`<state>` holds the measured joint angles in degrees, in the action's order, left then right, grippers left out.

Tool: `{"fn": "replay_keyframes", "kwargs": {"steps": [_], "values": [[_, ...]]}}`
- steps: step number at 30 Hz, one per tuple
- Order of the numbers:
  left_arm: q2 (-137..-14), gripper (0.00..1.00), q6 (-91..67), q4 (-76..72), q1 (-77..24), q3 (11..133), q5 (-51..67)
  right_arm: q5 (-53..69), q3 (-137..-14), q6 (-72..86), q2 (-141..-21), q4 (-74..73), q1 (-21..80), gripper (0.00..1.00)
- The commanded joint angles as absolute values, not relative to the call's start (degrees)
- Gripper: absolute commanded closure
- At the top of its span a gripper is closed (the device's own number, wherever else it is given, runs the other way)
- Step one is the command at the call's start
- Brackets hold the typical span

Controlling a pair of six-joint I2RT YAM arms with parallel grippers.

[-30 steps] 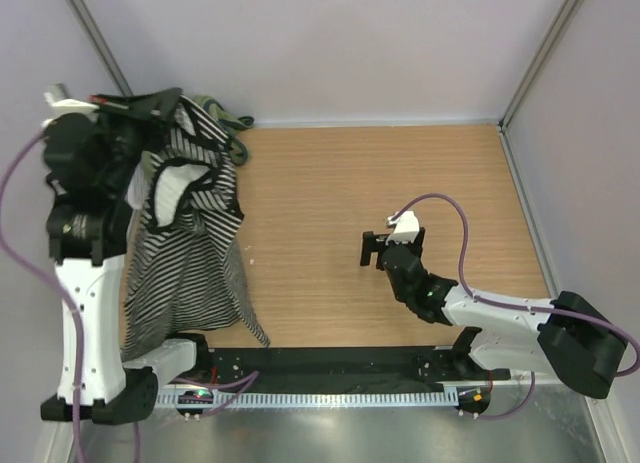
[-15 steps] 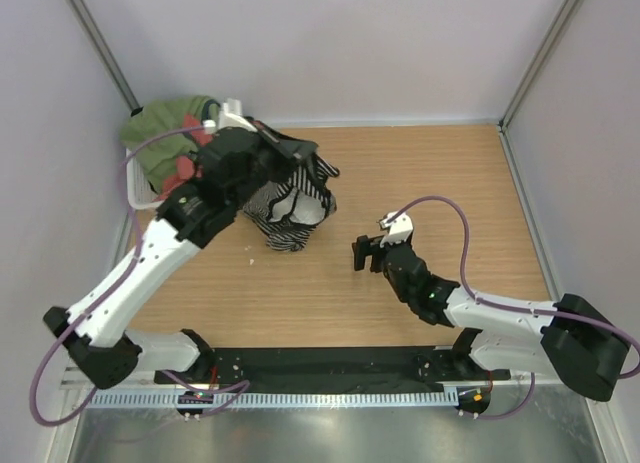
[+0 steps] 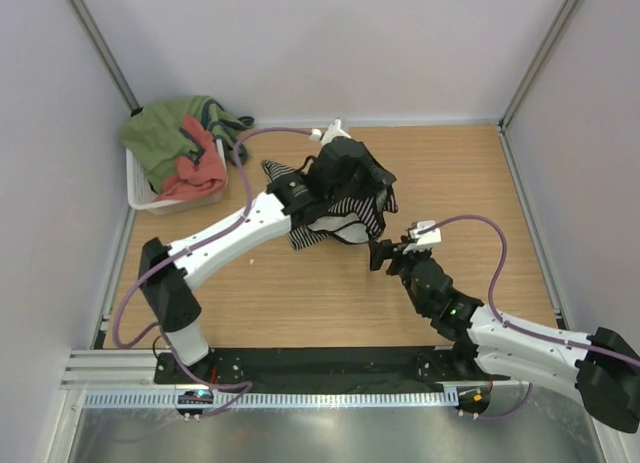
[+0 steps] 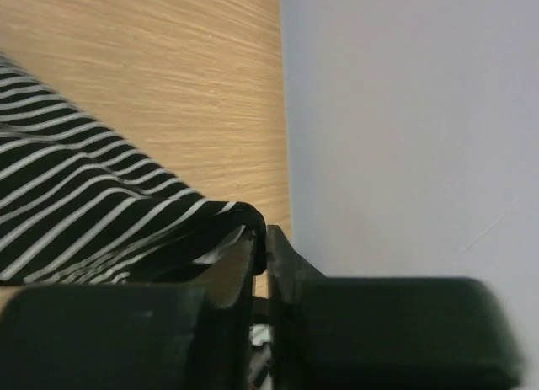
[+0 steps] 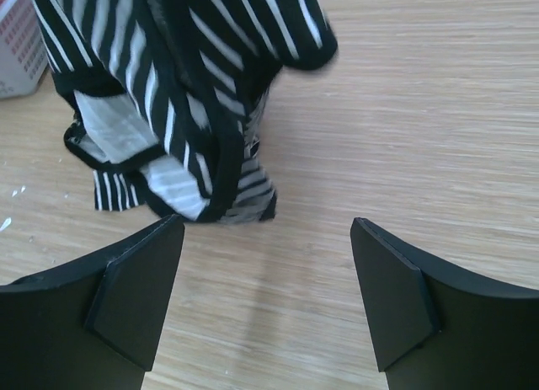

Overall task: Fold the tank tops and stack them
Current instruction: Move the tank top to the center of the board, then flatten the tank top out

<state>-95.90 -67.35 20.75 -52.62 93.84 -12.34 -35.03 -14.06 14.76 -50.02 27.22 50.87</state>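
Note:
The black-and-white striped tank top (image 3: 338, 211) hangs bunched over the middle of the table, its lower folds touching the wood. My left gripper (image 3: 366, 181) is above it, shut on the top's black hem (image 4: 253, 226). My right gripper (image 3: 386, 251) hovers just right of the bunch and stands open with nothing between its fingers (image 5: 139, 293). The striped top (image 5: 185, 95) hangs just ahead of them. A salmon-red tank top (image 3: 196, 169) lies in the white basket (image 3: 140, 195) at the back left.
A green garment (image 3: 165, 133) is heaped in the basket over the salmon-red top. The basket's corner (image 5: 18, 49) shows at the left edge of the right wrist view. Grey walls enclose the table at back, left and right.
My left arm has swung the striped top from the left edge to the table's middle and lowered it. The right gripper has risen slightly.

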Motion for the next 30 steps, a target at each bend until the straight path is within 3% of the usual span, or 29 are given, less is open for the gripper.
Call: {"fn": "replay_keyframes", "kwargs": {"steps": [1, 3, 6, 7, 8, 9, 14, 17, 21, 30], "values": [[-102.0, 0.71, -64.4, 18.8, -52.6, 101.6, -6.3, -43.8, -12.3, 15.6, -44.6, 30.3, 50.8, 0.14], [-107.6, 0.49, -61.0, 23.5, -52.5, 106.8, -1.6, -46.3, -11.4, 15.9, -42.4, 30.0, 50.7, 0.13], [-110.7, 0.31, -55.9, 35.8, -52.3, 116.5, -4.7, -46.2, -9.3, 15.6, -39.4, 30.7, 50.8, 0.13], [-110.1, 0.25, -55.3, 38.2, -52.1, 116.1, -6.1, -45.4, -9.4, 15.4, -39.2, 30.9, 50.8, 0.14], [-109.3, 0.05, -54.8, 38.8, -51.6, 115.2, -7.3, -44.0, -9.5, 15.3, -39.5, 30.9, 50.8, 0.14], [-106.5, 0.02, -54.1, 38.9, -50.2, 113.7, -7.7, -42.6, -9.7, 15.0, -40.9, 31.3, 50.7, 0.14], [-94.8, 0.0, -54.4, 34.4, -41.0, 96.4, -2.1, -31.8, -14.8, 13.6, -51.7, 31.9, 50.8, 0.22], [-85.8, 0.01, -54.4, 31.8, -34.6, 85.2, -2.1, -23.7, -20.4, 13.2, -60.2, 29.0, 50.7, 0.36], [-76.2, 0.02, -54.2, 27.3, -28.7, 70.1, -3.2, -17.2, -27.2, 13.4, -67.0, 26.3, 50.8, 0.41], [-63.8, 0.04, -53.3, 23.9, -22.6, 53.1, -6.8, -8.3, -46.0, 15.2, -86.1, 12.7, 51.6, 0.53]]}}
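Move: Hanging from the left fingertips at one end, the striped tank top already lies partly on the board; the middle of the lying part is about 10 cm ahead of that hand, 11 cm to its left and 31 cm below. The laundry basket stands some 18 cm ahead and 49 cm left; the right gripper is about 6 cm back and 7 cm right. From the right hand, that same part is roughly 15 cm ahead, 18 cm left and 14 cm lower. Opening wide while still carrying about 5 cm to the right, the left hand lets go of the tank top, then swings back left some 30 cm towards the basket side and sinks about 13 cm. The right hand first eases right and up, then sweeps left about 17 cm and slightly down towards the tank top, turning about 25 degrees counter-clockwise, tipping down and half closing on nothing. ##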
